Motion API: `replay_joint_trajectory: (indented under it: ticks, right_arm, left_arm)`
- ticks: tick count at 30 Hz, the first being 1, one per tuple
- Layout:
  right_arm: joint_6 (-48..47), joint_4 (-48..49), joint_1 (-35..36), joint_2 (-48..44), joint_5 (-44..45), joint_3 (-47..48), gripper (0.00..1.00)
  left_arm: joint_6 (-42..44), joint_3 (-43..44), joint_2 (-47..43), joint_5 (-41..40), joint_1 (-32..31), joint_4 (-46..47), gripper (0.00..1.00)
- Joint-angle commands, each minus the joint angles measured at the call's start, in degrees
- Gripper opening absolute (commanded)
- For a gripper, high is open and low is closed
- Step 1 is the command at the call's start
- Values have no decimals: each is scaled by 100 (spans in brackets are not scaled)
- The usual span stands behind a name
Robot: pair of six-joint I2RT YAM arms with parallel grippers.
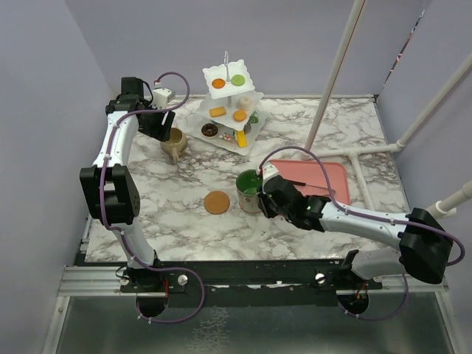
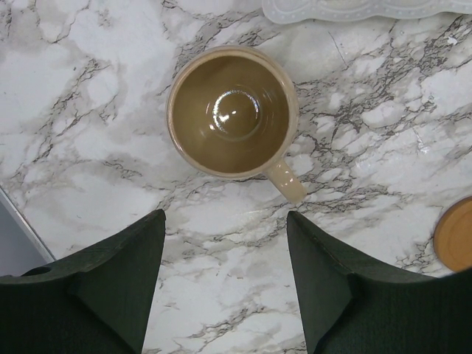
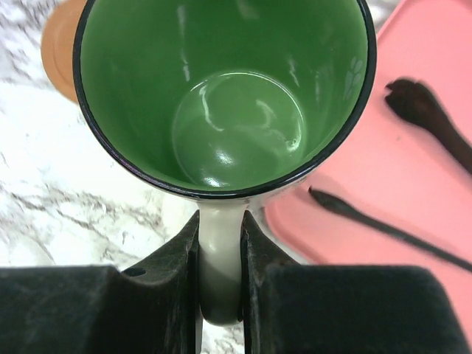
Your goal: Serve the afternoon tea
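Note:
The white three-tier stand point(image 1: 229, 103) stands at the back with small toy pastries point(image 1: 218, 83) on its tiers. The beige mug point(image 1: 174, 141) sits empty on the marble left of it, seen from above in the left wrist view point(image 2: 232, 110). My left gripper point(image 2: 225, 215) is open just short of the mug's handle and touches nothing. My right gripper point(image 3: 220, 221) is shut on the handle of the green-inside mug point(image 3: 221, 88), which is upright and empty point(image 1: 249, 188). One wooden coaster point(image 1: 217, 202) lies left of that mug. No second coaster shows.
A pink tray point(image 1: 318, 181) lies right of the green mug with a pair of black tongs point(image 3: 428, 110) on it. White pipes point(image 1: 335, 74) rise at the back right. The stand's bottom edge point(image 2: 346, 11) is just beyond the beige mug.

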Motion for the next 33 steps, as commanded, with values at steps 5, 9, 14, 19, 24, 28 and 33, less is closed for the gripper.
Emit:
replay_joint_trajectory:
  ticks: [5, 9, 14, 19, 24, 28, 33]
  right_arm:
    - [603, 638, 279, -95, 338, -284, 1]
    - [704, 856, 297, 174, 264, -419, 1]
    - [787, 1260, 294, 673, 254, -591, 1]
    - [958, 1533, 296, 1128, 415, -804, 1]
    - [975, 1616, 298, 1203, 753, -892, 1]
    - [674, 1512, 294, 1258, 1003, -656, 1]
    - [284, 1308, 249, 1535, 1211, -236, 1]
  left_arm:
    - [8, 76, -248, 29, 41, -17, 69]
    - [-3, 129, -269, 24, 41, -17, 69]
    - [19, 159, -273, 2, 41, -52, 69]
    - [73, 201, -268, -38, 44, -92, 69]
    - [99, 181, -256, -36, 44, -121, 69]
    - [35, 168, -188, 54, 46, -134, 69]
    - [56, 216, -128, 59, 43, -194, 70]
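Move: The green mug is already gripped by its handle in the right hand, its middle about 4 cm ahead and 4 cm left, level with the fingers. It is bound for a bare spot of table some 6 cm ahead, 7 cm left and 8 cm below the right hand. The coaster lies roughly 14 cm left and 1 cm ahead, the pink tray about 15 cm right and 5 cm ahead, both also 8 cm down. From the left hand the bare spot is around 16 cm back, 27 cm right and 16 cm below. The green mug, its handle still pinched in the right fingers, first comes back and down about 1.5 cm, then goes forward and left towards the bare table between coaster and tray, sinking another 2 cm or so before levelling off. That second leg covers about 5 cm, with the wrist easing some 5 degrees clockwise and the fingers staying shut. ##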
